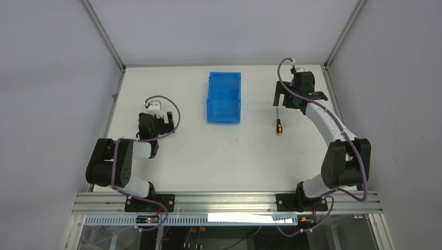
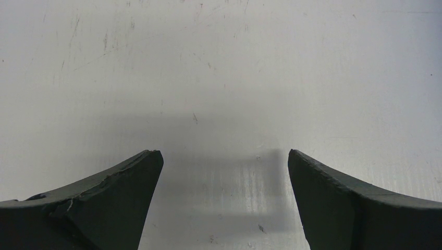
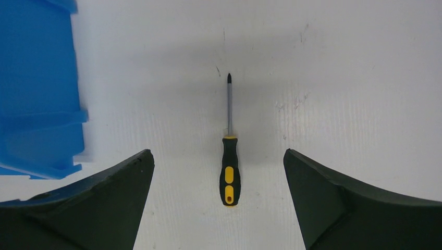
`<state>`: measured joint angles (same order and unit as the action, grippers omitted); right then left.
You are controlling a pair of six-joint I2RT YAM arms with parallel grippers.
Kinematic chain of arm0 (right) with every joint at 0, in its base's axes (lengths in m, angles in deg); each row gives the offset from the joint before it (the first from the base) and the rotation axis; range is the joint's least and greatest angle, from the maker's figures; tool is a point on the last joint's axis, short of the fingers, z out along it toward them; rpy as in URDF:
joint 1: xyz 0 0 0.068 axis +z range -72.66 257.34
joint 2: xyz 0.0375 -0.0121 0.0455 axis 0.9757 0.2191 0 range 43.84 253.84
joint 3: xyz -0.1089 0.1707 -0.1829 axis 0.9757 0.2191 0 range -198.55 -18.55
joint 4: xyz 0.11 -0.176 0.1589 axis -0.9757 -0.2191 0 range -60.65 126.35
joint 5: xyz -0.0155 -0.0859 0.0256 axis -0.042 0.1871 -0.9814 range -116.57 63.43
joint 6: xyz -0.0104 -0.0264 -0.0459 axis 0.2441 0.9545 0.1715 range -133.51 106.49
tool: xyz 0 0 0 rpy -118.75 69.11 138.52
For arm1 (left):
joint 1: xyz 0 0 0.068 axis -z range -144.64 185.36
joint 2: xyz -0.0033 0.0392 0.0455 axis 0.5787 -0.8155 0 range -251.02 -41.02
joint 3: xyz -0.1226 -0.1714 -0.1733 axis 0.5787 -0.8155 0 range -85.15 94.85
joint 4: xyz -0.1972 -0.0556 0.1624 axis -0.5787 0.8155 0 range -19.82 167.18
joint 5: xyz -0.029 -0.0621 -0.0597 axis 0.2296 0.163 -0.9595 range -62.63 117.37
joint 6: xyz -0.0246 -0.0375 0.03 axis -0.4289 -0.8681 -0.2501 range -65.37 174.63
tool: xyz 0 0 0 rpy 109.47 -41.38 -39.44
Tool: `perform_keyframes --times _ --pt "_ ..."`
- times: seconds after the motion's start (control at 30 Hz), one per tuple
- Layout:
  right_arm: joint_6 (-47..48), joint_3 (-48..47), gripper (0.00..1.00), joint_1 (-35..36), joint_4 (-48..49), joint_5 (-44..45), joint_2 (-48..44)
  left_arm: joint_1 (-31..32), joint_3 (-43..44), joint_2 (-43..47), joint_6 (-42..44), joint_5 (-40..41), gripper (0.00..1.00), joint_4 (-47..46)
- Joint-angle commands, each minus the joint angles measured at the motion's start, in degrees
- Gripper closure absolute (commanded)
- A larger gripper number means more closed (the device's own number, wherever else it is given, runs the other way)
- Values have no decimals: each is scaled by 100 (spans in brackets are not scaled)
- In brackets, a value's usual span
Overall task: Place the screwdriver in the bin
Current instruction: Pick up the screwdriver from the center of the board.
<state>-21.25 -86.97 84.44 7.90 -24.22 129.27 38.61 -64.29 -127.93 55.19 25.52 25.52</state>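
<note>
The screwdriver, with a black and yellow handle, lies flat on the white table to the right of the blue bin. Its tip points to the far side. My right gripper hovers above it, open wide. In the right wrist view the handle lies between the two fingers and touches neither. My left gripper is open over bare table at the left, with nothing between its fingers. The bin looks empty in the top view.
Grey walls and metal frame posts enclose the table at the back and on both sides. The right arm arches along the right edge. The left arm is folded near its base.
</note>
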Motion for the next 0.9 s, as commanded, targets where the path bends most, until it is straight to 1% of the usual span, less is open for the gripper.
perform_keyframes --times 0.0,0.23,0.37,0.5,0.6,0.63,0.73,0.77,0.8,0.87 --pt "-146 396 1 -6 388 105 35 -76 102 58 -38 4 0 -157" --pt "-246 873 4 -8 435 131 364 -78 102 52 -41 4 0 -157" --pt "-270 1008 7 -6 445 46 703 -78 102 56 -46 1 0 -157" --pt "-253 1033 13 2 444 40 962 -72 102 61 -39 5 0 -157" --pt "-230 1018 23 3 420 80 1097 -70 102 52 -38 5 0 -162" --pt "-228 1015 27 3 407 93 1125 -75 102 58 -40 4 0 -157" --pt "-218 962 51 9 332 148 1196 -74 102 52 -39 4 0 -158" --pt "-203 934 56 16 288 163 1214 -75 102 59 -40 6 0 -157" --pt "-199 925 58 15 274 186 1230 -78 102 57 -45 1 0 -157" --pt "-176 906 67 41 224 235 1235 -78 103 57 -40 5 0 -157"
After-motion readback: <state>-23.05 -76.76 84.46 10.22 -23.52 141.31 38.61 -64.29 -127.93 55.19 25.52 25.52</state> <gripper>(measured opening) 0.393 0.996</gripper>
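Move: The screwdriver lies on the board with its shaft pointing forward. Its handle is some 14 cm below my right hand, about 4 cm back and 1 cm to the right. The blue bin stands off to the left, its middle about 27 cm left of that hand, roughly 9 cm ahead and 12 cm down. From my left hand the handle is about 57 cm to the right, 3 cm back and 4 cm below. I sink my right hand about 13 cm onto the screwdriver's handle, drawing back some 5 cm as I go and tipping the fingers about 20 degrees further down. The descent slows near the board while the wide-open fingers close to under half, one on each side of the handle, the pads coming up against it. ##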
